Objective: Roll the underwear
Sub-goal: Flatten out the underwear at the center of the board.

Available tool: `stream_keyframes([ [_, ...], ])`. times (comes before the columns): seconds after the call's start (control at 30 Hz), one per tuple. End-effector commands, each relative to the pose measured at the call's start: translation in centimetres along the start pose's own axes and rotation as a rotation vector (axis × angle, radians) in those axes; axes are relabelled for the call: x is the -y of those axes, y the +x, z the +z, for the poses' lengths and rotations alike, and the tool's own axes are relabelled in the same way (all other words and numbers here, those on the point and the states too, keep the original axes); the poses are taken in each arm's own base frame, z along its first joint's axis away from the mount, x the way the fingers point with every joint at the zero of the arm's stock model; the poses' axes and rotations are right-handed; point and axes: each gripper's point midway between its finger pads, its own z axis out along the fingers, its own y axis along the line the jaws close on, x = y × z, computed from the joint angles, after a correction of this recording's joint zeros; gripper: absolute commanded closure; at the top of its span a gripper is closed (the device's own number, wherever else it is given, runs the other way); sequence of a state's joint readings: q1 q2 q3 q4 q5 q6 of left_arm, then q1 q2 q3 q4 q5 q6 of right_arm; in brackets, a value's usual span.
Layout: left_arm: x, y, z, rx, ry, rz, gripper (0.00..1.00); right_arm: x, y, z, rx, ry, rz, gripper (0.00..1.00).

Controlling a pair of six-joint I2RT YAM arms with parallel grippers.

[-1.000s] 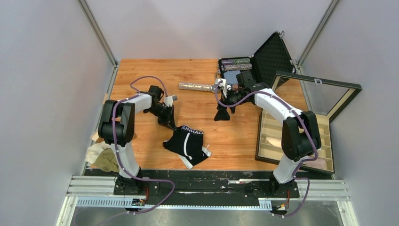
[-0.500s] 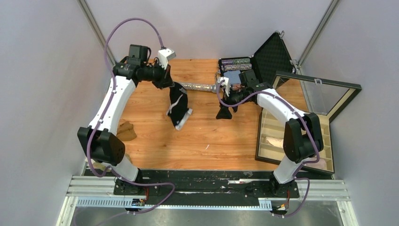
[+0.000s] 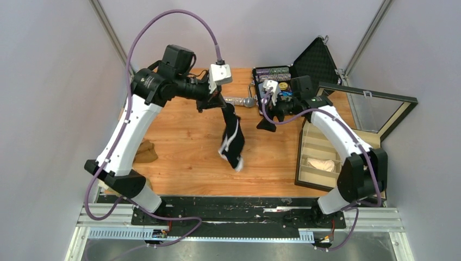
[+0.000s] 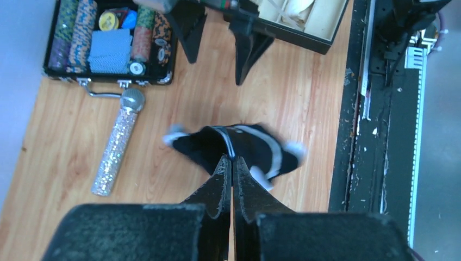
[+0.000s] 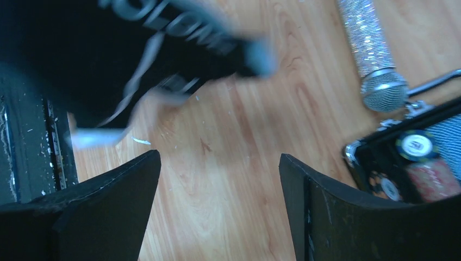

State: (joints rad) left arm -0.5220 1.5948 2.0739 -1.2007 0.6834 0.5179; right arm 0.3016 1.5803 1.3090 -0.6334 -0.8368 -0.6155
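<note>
The black underwear with white trim hangs in the air over the middle of the table, pinched at its top by my left gripper, which is shut on it. In the left wrist view the fingertips meet on the cloth with no gap. Blurred, the same underwear fills the upper left of the right wrist view. My right gripper hovers just right of the hanging garment, and its jaws stand wide open over bare wood. A brown garment lies at the table's left edge.
A glittery silver microphone lies behind the hanging cloth, beside an open black case of poker chips. A wooden compartment box with a raised glass lid stands at the right and holds a cream garment.
My left arm has lifted the black underwear off the table's front and swung it up and to the right. My right gripper has shifted slightly back and to the right, still open.
</note>
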Motion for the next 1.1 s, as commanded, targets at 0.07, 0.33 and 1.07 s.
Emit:
stream_keyframes([
  [0.07,2.7,0.7,-4.1,-0.025,-0.059,0.097,1.00,-2.3,-2.3,-3.6,0.079,0.043,-0.107,0.17],
  [0.33,-1.1,23.3,-0.9,-0.684,-0.137,-0.468,1.00,-2.9,-0.1,-1.4,0.071,-0.046,0.008,0.18],
  [1.07,-2.6,32.2,1.6,-0.776,-0.184,-0.884,1.00,-7.1,11.9,6.4,-0.332,0.024,0.684,0.40],
])
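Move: The left hand holds the underwear by a waist corner about 35 cm above the board; the bare front-centre patch lies some 10 cm back and 5 cm left of it. From that hand the microphone is about 19 cm ahead, level sideways, and the brown cloth some 32 cm left, about level fore-and-aft, both on the board. The hanging underwear is roughly 12 cm left and 8 cm back of the empty right hand, at about its height. Still pinching the waist corner, the left hand whips the underwear down onto the board, dropping about 30 cm while swinging some 17 cm left, its wrist turning to point the fingers down, then nearly halts just above the board. The open right hand first lifts slightly, then sinks to about 12 cm below its start and draws back 6 cm, tipping down and partly narrowing its fingers as it nears the other waist corner. ##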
